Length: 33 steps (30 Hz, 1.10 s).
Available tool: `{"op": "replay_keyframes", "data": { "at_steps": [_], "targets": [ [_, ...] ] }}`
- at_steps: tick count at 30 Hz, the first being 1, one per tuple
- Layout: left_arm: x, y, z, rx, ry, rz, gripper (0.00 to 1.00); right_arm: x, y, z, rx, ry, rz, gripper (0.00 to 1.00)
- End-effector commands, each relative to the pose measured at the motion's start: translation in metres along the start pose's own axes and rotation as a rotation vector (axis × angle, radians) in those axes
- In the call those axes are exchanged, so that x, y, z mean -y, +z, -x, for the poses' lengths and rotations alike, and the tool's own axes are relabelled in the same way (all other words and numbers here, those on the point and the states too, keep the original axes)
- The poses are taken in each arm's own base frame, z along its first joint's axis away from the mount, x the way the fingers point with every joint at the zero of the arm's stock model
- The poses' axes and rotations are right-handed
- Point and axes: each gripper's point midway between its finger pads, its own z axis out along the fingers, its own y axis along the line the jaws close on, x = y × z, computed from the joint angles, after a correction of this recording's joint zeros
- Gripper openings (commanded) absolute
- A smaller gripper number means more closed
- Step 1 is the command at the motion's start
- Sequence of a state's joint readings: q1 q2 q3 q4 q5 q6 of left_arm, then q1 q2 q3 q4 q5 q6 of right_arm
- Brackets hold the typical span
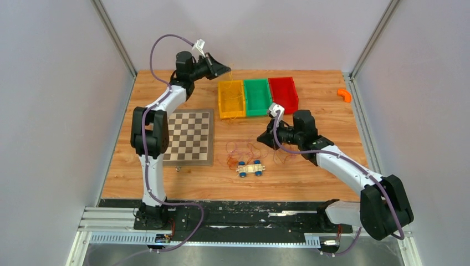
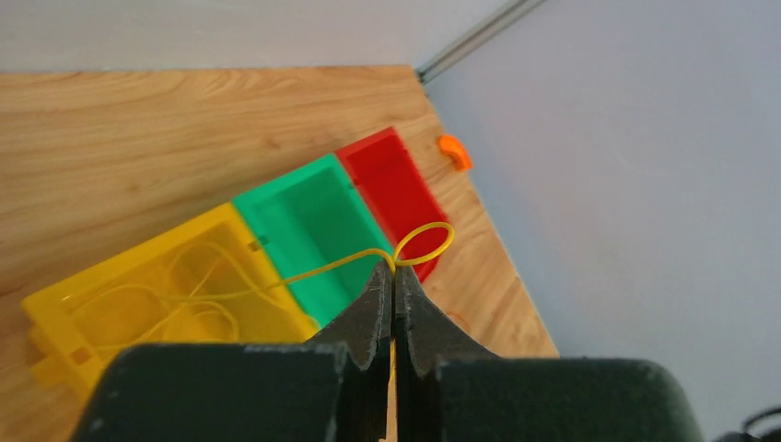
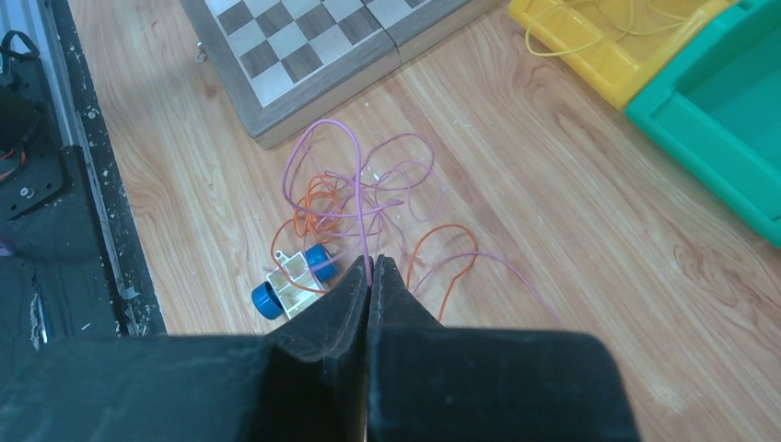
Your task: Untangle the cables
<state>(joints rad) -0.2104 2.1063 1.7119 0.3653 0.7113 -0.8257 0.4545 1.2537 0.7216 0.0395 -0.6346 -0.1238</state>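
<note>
My left gripper (image 1: 226, 68) hangs high over the back of the table, shut on a thin yellow cable (image 2: 425, 245). That cable loops past the gripper (image 2: 394, 269) and trails down into the yellow bin (image 2: 55, 313), where more of it lies curled. My right gripper (image 1: 261, 139) is well above the table's middle. This gripper (image 3: 372, 263) is shut on a thin pink cable (image 3: 322, 138). The pink cable lies tangled with an orange cable (image 3: 444, 241) on the wood. The tangle (image 1: 244, 149) sits beside a small toy car (image 1: 250, 168).
Yellow (image 1: 231, 98), green (image 1: 257, 96) and red (image 1: 283, 94) bins stand in a row at the back. A chessboard (image 1: 189, 136) lies at the left. An orange piece (image 1: 345, 95) sits at the back right. The toy car (image 3: 293, 281) touches the tangled cables.
</note>
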Motion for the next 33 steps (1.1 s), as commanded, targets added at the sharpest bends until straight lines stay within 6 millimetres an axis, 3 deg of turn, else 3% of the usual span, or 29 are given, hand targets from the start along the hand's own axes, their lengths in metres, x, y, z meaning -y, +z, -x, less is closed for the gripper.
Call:
{"op": "replay_keyframes", "data": {
  "at_steps": [1,6,10,13,21,28,30,32,33],
  "targets": [
    [-0.046,0.015,-0.022,-0.051,0.027,0.169,0.00,0.001,-0.010,0.031,0.060,0.007,-0.004,0.00],
    [-0.103,0.015,-0.062,-0.126,0.011,0.458,0.00,0.010,-0.015,0.034,0.066,0.015,-0.028,0.00],
    [-0.119,0.011,-0.084,-0.169,0.068,0.613,0.00,0.015,-0.015,0.030,0.057,0.029,-0.036,0.00],
    [-0.120,0.013,-0.100,-0.202,0.114,0.666,0.00,0.016,-0.014,0.027,0.050,0.040,-0.035,0.00],
    [-0.143,0.013,-0.127,-0.269,0.154,0.788,0.00,0.017,-0.016,0.027,0.051,0.049,-0.041,0.00],
    [-0.133,0.032,-0.132,-0.330,0.205,0.678,0.03,0.016,-0.016,0.026,0.051,0.049,-0.037,0.00],
    [-0.129,0.033,-0.128,-0.335,0.215,0.674,0.10,0.016,-0.015,0.027,0.050,0.053,-0.034,0.00],
    [-0.122,0.029,-0.120,-0.329,0.220,0.684,0.29,0.016,-0.015,0.029,0.053,0.051,-0.032,0.00],
    [-0.111,0.027,-0.108,-0.305,0.233,0.683,0.34,0.016,-0.015,0.029,0.053,0.050,-0.031,0.00]
  ]
}}
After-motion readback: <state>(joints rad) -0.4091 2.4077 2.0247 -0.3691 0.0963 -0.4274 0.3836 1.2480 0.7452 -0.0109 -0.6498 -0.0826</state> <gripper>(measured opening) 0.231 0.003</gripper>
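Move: The left hand holds the yellow cable high, with the yellow bin's middle almost straight below: about 24 cm down, level ahead and some 2 cm to the right. At that same depth and distance ahead, the green bin is roughly 12 cm to the hand's right and the red bin about 22 cm. From the right hand, which holds the purple cable, the yellow bin is about 25 cm ahead, 10 cm left and 12 cm below. Left hand lowers the yellow cable about 21 cm into the yellow bin, tipping fingers down, then partly opening. ##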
